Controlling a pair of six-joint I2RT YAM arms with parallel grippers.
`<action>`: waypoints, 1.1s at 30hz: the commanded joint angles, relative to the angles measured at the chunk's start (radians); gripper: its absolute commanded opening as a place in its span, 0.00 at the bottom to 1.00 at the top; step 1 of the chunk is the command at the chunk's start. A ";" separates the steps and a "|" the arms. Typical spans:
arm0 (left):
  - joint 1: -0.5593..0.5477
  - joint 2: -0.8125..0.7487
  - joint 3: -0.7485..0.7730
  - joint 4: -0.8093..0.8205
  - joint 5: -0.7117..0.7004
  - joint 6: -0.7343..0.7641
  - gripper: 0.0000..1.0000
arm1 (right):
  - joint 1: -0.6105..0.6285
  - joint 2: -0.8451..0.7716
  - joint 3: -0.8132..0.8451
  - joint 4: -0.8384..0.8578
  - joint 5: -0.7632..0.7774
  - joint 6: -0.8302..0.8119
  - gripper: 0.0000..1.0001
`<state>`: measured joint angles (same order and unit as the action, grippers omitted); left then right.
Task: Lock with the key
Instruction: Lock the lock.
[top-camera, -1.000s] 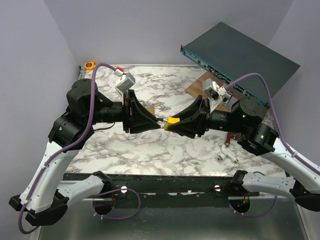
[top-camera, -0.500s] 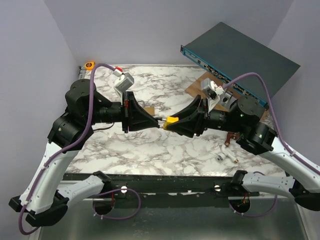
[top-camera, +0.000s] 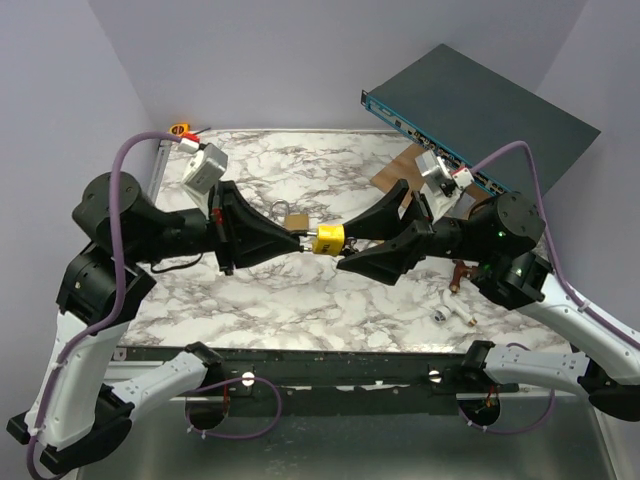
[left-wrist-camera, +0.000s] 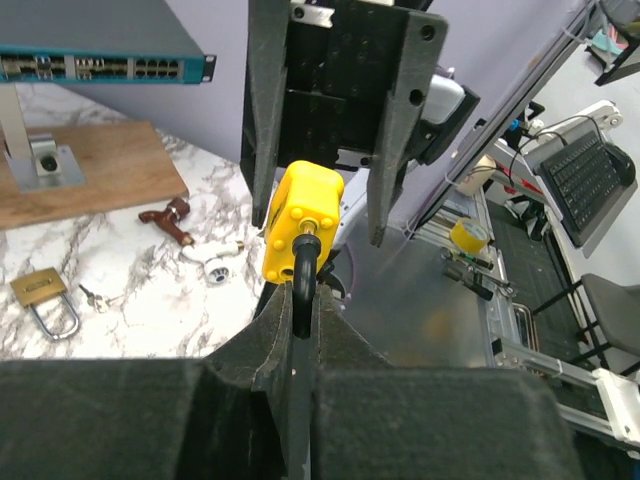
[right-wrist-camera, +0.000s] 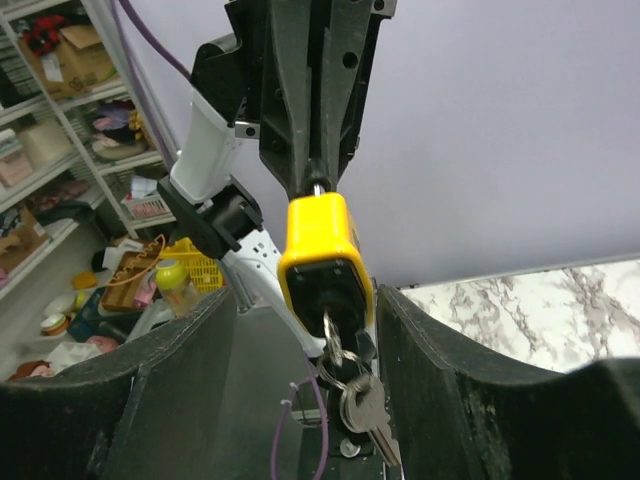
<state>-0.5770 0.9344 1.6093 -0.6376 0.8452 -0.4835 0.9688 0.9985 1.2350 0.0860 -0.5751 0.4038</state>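
A yellow padlock (top-camera: 327, 240) hangs in mid-air above the table's middle. My left gripper (top-camera: 298, 238) is shut on its dark shackle (left-wrist-camera: 303, 270), the jaws pinched tight round it in the left wrist view. The key (right-wrist-camera: 330, 325) sits in the keyhole on the padlock's (right-wrist-camera: 320, 255) underside, with a ring of spare keys (right-wrist-camera: 365, 410) dangling from it. My right gripper (top-camera: 345, 248) is open, its fingers (right-wrist-camera: 190, 360) standing either side of the padlock body without touching it.
A brass padlock (top-camera: 293, 217) lies on the marble table (top-camera: 300, 290) just behind the grippers. A network switch (top-camera: 480, 105) stands on a wooden board (top-camera: 395, 172) at the back right. A brown fitting (top-camera: 461, 272) and small white parts (top-camera: 443, 312) lie front right.
My right gripper has opened and let go of the yellow padlock. My left gripper has shut on the shackle, and the left arm has drawn back to the left.
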 joint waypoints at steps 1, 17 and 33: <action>0.006 -0.023 0.052 0.027 -0.031 -0.016 0.00 | 0.007 0.004 -0.019 0.108 -0.048 0.047 0.59; 0.005 -0.016 0.041 0.040 -0.038 -0.038 0.00 | 0.007 0.058 -0.016 0.210 -0.052 0.102 0.46; 0.005 -0.012 -0.005 0.060 -0.021 -0.032 0.00 | 0.007 0.092 0.006 0.090 -0.005 0.082 0.01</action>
<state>-0.5770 0.9272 1.6310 -0.6369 0.8238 -0.5137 0.9695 1.0603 1.2270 0.2382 -0.6018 0.4965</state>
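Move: The yellow lock's body hangs in the air about 3 cm to the left of the right hand and some 1 cm farther forward, at nearly its height, just beyond the open fingertips. Its shackle is about 5 cm to the right hand's left, already pinched by the left fingers; the keys dangle from the body's near end, about 1 cm left and 2 cm below the right hand. From the left hand the body lies about 3 cm to the right, level with it. The yellow lock's body is taken between the right fingers: that hand rises almost 2 cm, then slides about 1.5 cm left over the body and closes on it, pinching it from front and back, before both hands sink slightly. The left hand keeps the shackle pinched, rising and drawing back about 1.5 cm, then easing forward again. ##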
